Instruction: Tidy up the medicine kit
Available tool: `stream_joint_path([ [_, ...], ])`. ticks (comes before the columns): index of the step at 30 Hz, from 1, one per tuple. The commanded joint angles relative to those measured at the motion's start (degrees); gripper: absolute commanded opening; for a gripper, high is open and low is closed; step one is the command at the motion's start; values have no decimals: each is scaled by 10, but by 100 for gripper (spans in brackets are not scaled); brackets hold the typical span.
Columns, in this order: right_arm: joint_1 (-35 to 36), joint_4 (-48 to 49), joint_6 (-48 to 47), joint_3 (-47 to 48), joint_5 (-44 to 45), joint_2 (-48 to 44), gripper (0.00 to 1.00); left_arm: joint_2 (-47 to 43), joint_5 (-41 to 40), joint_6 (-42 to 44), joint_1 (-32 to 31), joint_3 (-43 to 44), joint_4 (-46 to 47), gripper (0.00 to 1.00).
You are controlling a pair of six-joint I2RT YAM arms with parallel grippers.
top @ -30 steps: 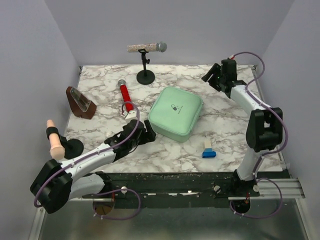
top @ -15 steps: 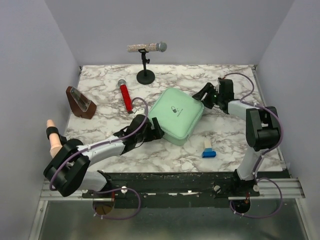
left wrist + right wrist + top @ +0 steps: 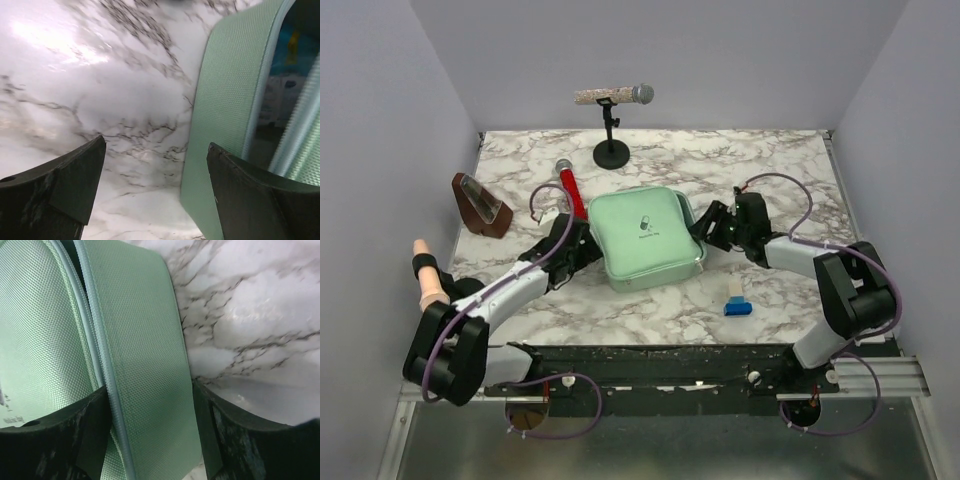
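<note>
The mint-green medicine kit (image 3: pixel 645 238) lies flat mid-table, logo up. Its lid stands slightly ajar in the left wrist view, where a dark slit (image 3: pixel 280 100) shows blue and white contents. My left gripper (image 3: pixel 582 245) is at the kit's left edge, open, with marble and the kit's side wall (image 3: pixel 225 100) between its fingers (image 3: pixel 65 185); nothing is gripped there (image 3: pixel 155 190). My right gripper (image 3: pixel 708 228) is at the kit's right edge. Its fingers (image 3: pixel 250 440) are on either side of the kit's green side wall (image 3: pixel 145 365), gripper (image 3: pixel 150 440) open.
A red microphone (image 3: pixel 570 190) lies just behind the kit's left corner. Another microphone on a stand (image 3: pixel 611 153) is at the back, a brown wedge (image 3: pixel 480 205) at the left, and a peach handle on a black base (image 3: pixel 428 280) at the near left. A small blue-and-white box (image 3: pixel 738 298) lies near right.
The kit has slid left and turned square to the table. The right gripper came down from the back right to the kit's right edge; the left moved up to its left edge.
</note>
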Motion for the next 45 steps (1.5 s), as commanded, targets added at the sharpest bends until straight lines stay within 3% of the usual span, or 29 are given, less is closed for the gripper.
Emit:
stream_joint_path([
  [1, 63, -16, 13, -29, -71, -23, 72, -82, -52, 14, 16, 40, -46, 94],
  [6, 63, -108, -24, -43, 50, -131, 76, -209, -87, 63, 26, 40, -125, 95],
  [12, 63, -134, -65, -68, 45, -232, 79, -306, -71, 79, 26, 33, -126, 95],
  [16, 69, -111, -103, -98, -19, -271, 79, -273, 8, 82, 25, 27, -62, 96],
  [20, 109, -143, -140, -106, -8, -297, 78, -162, 117, 76, 21, 45, 5, 95],
  [24, 170, -182, -150, -113, 54, -323, 79, -101, 105, 68, 5, 61, -10, 93],
  [33, 293, -239, -153, -67, 201, -280, 77, -141, 98, 30, -44, 71, -7, 93],
  [39, 313, -240, -114, -71, 249, -255, 74, -122, 70, 21, -114, 114, -48, 93],
  [45, 317, -238, -99, -55, 300, -235, 74, -122, 84, 9, -118, 88, -8, 93],
])
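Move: The medicine bag's middle is about 13 cm left and 3 cm back of the right hand, slightly below it; its near right zipped corner lies some 11 cm back and 1 cm to the right. The blue clip is about 19 cm back and 11 cm right of that hand. From the left hand, the bag's middle is some 13 cm right and 4 cm ahead, while the red microphone is about 18 cm ahead and 6 cm left. The bag's right edge, with the right hand's finger on it at the start, is left as that hand draws back about 15 cm towards the near right corner, first rising, then sinking, drifting left and rolling its left side down. The left hand lifts off beside the left wall, dips halfway back down moving right, then climbs over the lid, ending some 14 cm higher; both stay open. ##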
